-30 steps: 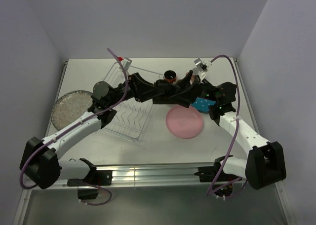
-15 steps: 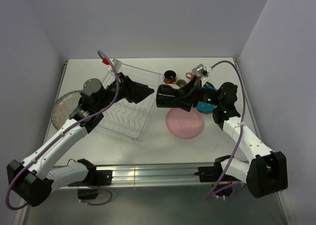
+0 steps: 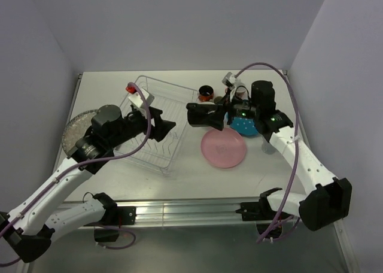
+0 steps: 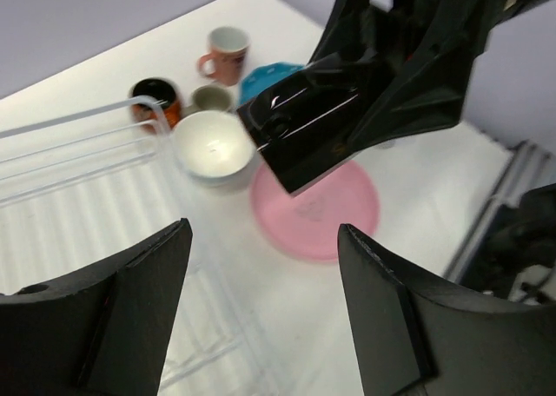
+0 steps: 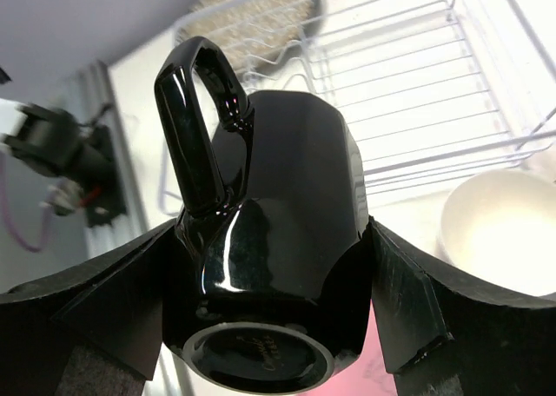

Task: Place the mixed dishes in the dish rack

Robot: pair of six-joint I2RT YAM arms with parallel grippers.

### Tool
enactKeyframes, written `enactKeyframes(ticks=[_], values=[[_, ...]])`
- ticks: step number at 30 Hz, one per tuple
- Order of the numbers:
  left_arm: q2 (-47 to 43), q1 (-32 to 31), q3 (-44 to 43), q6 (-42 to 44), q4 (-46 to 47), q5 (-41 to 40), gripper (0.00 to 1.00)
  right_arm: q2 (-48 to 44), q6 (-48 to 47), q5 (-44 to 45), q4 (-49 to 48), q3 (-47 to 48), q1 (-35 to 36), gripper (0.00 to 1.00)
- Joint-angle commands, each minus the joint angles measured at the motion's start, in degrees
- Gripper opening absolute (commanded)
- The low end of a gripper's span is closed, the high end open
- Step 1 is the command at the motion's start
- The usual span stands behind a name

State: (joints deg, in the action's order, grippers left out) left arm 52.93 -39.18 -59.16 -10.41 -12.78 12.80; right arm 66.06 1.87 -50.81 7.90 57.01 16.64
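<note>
My right gripper (image 5: 265, 326) is shut on a glossy black mug (image 5: 261, 240), held on its side with the base toward the wrist camera and the handle up. From above, the mug (image 3: 194, 116) hangs just right of the dish rack (image 3: 152, 142). My left gripper (image 4: 265, 318) is open and empty over the rack's right part (image 4: 87, 153), facing the mug (image 4: 321, 127). On the table lie a pink plate (image 3: 222, 147), a teal dotted plate (image 3: 245, 127), a white bowl (image 4: 211, 144), a pink mug (image 4: 228, 50), a dark-red mug (image 3: 206, 92) and a grey-beige mug (image 4: 211, 96).
A grey speckled plate (image 3: 75, 134) lies left of the rack. The rack sits at an angle in the table's left half, and its wire prongs (image 5: 417, 92) show under my left gripper. Walls close in the table at the back and both sides.
My left arm has pulled back to the left, away from the right gripper, and its jaws have widened. The right gripper keeps the black mug and has turned it.
</note>
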Motion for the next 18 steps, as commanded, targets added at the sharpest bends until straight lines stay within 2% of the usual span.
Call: enactKeyframes(ticks=[1, 6, 11, 15, 18], values=[[-3.08, -0.37, -1.05, 6.54, -5.59, -8.81, 0.74, 3.52, -12.75, 7.99, 9.4, 10.2, 4.18, 0.05], [-11.24, -0.37, 3.95, 5.41, -8.49, -16.21, 0.74, 14.42, -20.83, 20.01, 18.27, 26.26, 10.59, 0.05], [-19.95, -0.37, 10.01, 4.35, -10.33, -22.45, 0.74, 30.33, -24.98, 26.36, 25.74, 41.75, 15.17, 0.06], [-26.63, -0.37, 12.48, 4.7, -11.92, -24.22, 0.75, 40.79, -29.01, 32.07, 31.55, 57.28, 18.07, 0.06], [-29.88, -0.37, 15.29, 5.58, -11.4, -24.4, 0.76, 48.88, -31.48, 36.47, 34.81, 65.47, 19.83, 0.07]])
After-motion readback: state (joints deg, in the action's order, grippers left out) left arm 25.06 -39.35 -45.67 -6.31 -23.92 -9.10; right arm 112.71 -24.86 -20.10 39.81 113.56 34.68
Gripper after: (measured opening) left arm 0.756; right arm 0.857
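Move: The right hand still holds the black mug; the empty far half of the dish rack lies about 29 cm ahead, 24 cm left and 24 cm below. From that hand the white bowl is some 22 cm straight ahead, the orange-black mug 34 cm straight ahead, the pink plate 3 cm ahead and 7 cm right, all about 25 cm lower. For the empty left hand, the rack's far half is roughly 33 cm ahead, 11 cm left, 30 cm below. Right swings the gripped black mug about 18 cm forward-left over the rack, tipping fingers down; left withdraws leftward. ##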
